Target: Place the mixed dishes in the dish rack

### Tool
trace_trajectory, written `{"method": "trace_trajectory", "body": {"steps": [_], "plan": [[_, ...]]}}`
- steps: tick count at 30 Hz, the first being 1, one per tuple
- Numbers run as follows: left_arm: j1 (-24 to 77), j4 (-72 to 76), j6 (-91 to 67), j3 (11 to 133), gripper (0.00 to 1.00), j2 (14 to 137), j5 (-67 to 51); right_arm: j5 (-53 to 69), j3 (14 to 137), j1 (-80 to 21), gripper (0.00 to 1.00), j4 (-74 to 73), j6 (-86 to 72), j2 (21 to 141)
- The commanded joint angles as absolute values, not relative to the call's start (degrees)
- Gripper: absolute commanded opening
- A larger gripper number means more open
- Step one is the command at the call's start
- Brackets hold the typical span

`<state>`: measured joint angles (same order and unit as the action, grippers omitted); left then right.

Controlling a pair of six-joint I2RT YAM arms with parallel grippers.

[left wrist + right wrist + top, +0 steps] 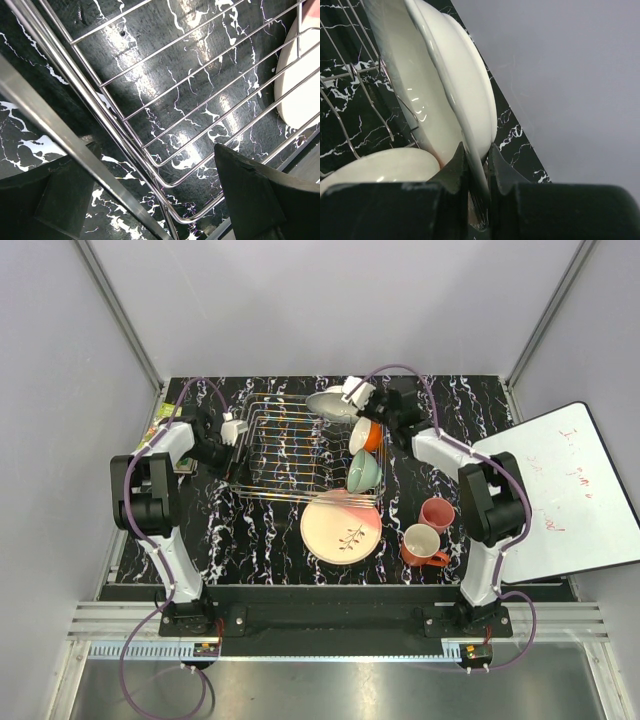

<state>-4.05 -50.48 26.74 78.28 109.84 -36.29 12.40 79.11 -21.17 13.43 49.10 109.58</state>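
The silver wire dish rack (pixel 285 450) stands mid-table. My right gripper (pixel 357 400) is at its far right corner, shut on the rim of the white round plate (pixel 332 405), which is tilted over the rack. In the right wrist view the fingers (pixel 454 167) pinch the plate (pixel 435 75) edge. An orange bowl (pixel 367 435) and a pale green bowl (pixel 364 470) stand on edge in the rack's right side. My left gripper (pixel 232 432) is open, straddling the rack's left rim (pixel 125 130). The peach-pink plate (pixel 342 527), pink cup (pixel 437 512) and orange mug (pixel 422 543) sit on the table.
A whiteboard (pixel 565 490) lies at the right, overhanging the table edge. A green item (pixel 166 412) peeks out behind the left arm. Grey walls close in the far side and both flanks. The orange bowl's pale inside (pixel 380 167) sits just below the held plate.
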Motion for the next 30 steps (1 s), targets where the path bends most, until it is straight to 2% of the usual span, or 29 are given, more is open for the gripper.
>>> {"method": "trace_trajectory", "body": {"steps": [1,4,5,7,12,14,15,18,19,30], "plan": [[-3.60,-50.45,26.72,79.01,0.99,107.93,-38.23,9.24,75.94,-26.10,0.02,28.46,50.35,109.60],[-3.60,-50.36,26.72,79.28,0.99,108.19,-38.32,6.77,73.92,-27.77,0.02,31.99,52.20,109.42],[-3.60,-50.36,26.72,79.28,0.99,108.37,-38.32,6.59,73.57,-28.12,0.07,32.25,52.38,109.34],[-3.52,-50.45,26.89,79.28,0.99,108.46,-38.41,6.77,73.39,-28.30,0.09,31.82,51.51,108.99],[-3.52,-50.54,27.16,79.19,0.99,108.46,-38.58,6.42,73.56,-28.30,0.31,31.99,49.75,108.81],[-3.60,-50.45,27.25,78.93,0.99,108.37,-38.58,6.07,73.91,-28.30,0.36,32.17,49.31,108.98],[-3.60,-50.45,27.42,78.84,0.99,108.28,-38.58,5.98,74.35,-28.21,0.43,32.25,49.05,109.16],[-3.52,-50.54,27.51,78.66,0.99,108.11,-38.58,5.45,75.40,-28.30,0.76,32.52,48.61,109.69],[-3.60,-50.54,27.60,78.58,0.99,108.11,-38.50,5.36,75.76,-28.30,0.99,32.43,48.52,109.86],[-3.60,-50.54,26.46,77.70,0.99,107.84,-40.42,0.62,77.87,-27.43,1.00,32.43,44.93,109.16]]}}
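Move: My right hand still pinches the white plate by its right-hand rim; its place in the rack's far end lies about 9 cm left of that hand, level with it fore-and-aft and some 9 cm lower. The orange bowl stands roughly 7 cm back and 2 cm right, the green bowl about 15 cm back and 2 cm right, both around 12 cm lower. From my left hand that place is some 17 cm ahead, 20 cm right and slightly higher. I carry the plate's rim left about 4 cm with my right hand, easing slightly back and down, away from the bowls and farther along the rack's far end. Then I open the fingers wide to let go and rise some 3 cm, fingertips tipping up about 10 degrees overall. ##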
